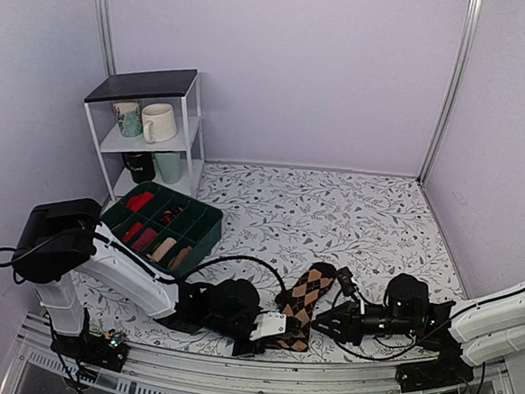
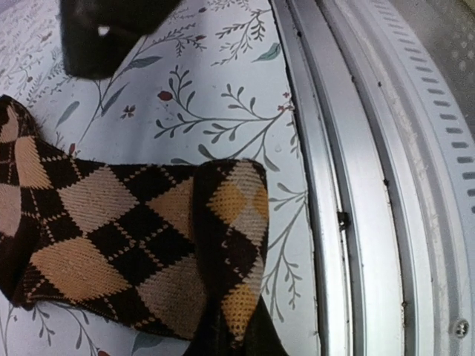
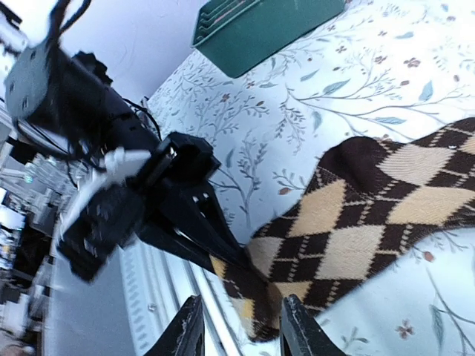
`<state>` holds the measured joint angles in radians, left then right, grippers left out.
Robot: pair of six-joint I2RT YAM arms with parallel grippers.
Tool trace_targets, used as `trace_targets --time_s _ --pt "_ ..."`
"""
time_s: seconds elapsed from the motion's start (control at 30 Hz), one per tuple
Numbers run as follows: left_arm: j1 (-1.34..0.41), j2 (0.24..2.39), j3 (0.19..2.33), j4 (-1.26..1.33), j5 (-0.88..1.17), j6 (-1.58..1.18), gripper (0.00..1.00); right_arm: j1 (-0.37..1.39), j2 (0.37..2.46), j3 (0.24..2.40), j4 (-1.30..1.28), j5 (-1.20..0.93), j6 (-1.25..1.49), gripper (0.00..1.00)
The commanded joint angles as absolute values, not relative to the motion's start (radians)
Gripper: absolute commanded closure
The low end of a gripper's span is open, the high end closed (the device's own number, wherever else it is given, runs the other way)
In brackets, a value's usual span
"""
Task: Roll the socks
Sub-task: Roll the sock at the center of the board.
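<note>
The socks (image 1: pixel 310 292), dark brown with tan and orange diamonds, lie flat on the floral cloth near the front edge. Their near end is folded over (image 2: pixel 230 222). My left gripper (image 1: pixel 280 329) is shut on that folded end; in the right wrist view its black fingers (image 3: pixel 215 241) pinch the cloth. In its own view only the dark jaw tips show at the bottom edge (image 2: pixel 237 345). My right gripper (image 3: pixel 241 326) is open, its two fingers held above the table just right of the socks (image 3: pixel 349 222) without pressing them. It reaches in from the right (image 1: pixel 324 326).
A green divided tray (image 1: pixel 208 227) holding several rolled socks sits at the back left. Behind it is a white shelf (image 1: pixel 192 120) with mugs. A metal rail (image 2: pixel 356 185) runs along the table's front edge, right beside the socks' near end.
</note>
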<state>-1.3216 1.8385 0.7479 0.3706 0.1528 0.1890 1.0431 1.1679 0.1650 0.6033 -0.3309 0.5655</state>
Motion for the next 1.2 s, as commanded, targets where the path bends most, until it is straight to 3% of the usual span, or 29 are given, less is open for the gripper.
trace_targets --time_s 0.0,0.37,0.97,1.17 --pt "-1.278 1.862 0.768 0.161 0.238 0.108 1.0 1.126 1.113 0.072 0.648 -0.153 0.403 0.64" --pt "-1.233 1.941 0.826 0.062 0.343 0.074 1.0 1.445 1.309 0.118 0.799 0.283 -0.001 0.61" --pt "-1.214 1.995 0.821 0.05 0.391 0.077 1.0 1.477 1.546 0.178 0.865 0.226 -0.063 0.63" --pt "-1.214 2.0 0.821 0.056 0.396 0.077 1.0 1.477 1.59 0.188 0.868 0.239 -0.04 0.71"
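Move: My shut left fingers hold the left part of the sock's folded near end. The free right end of this fold lies about 5 cm to the right of my left hand, level with it in height. From my raised right hand it is some 4 cm back, 2 cm left and 7 cm below. From that same hand the sock's toe lies about 15 cm ahead, 1 cm right and 8 below, and the table's near rail 9 cm straight back, 9 below. With the fingers part open, I swing my right hand back and down, drifting slightly right, then curl it in about 3 cm leftwards and lower it straight over the fold's free right end, some 7 cm down in all. The wrist rolls around 45 degrees on the way, until one finger is on each side of the fold. My left hand keeps its pinch nearly in place, turning some 15 degrees. ##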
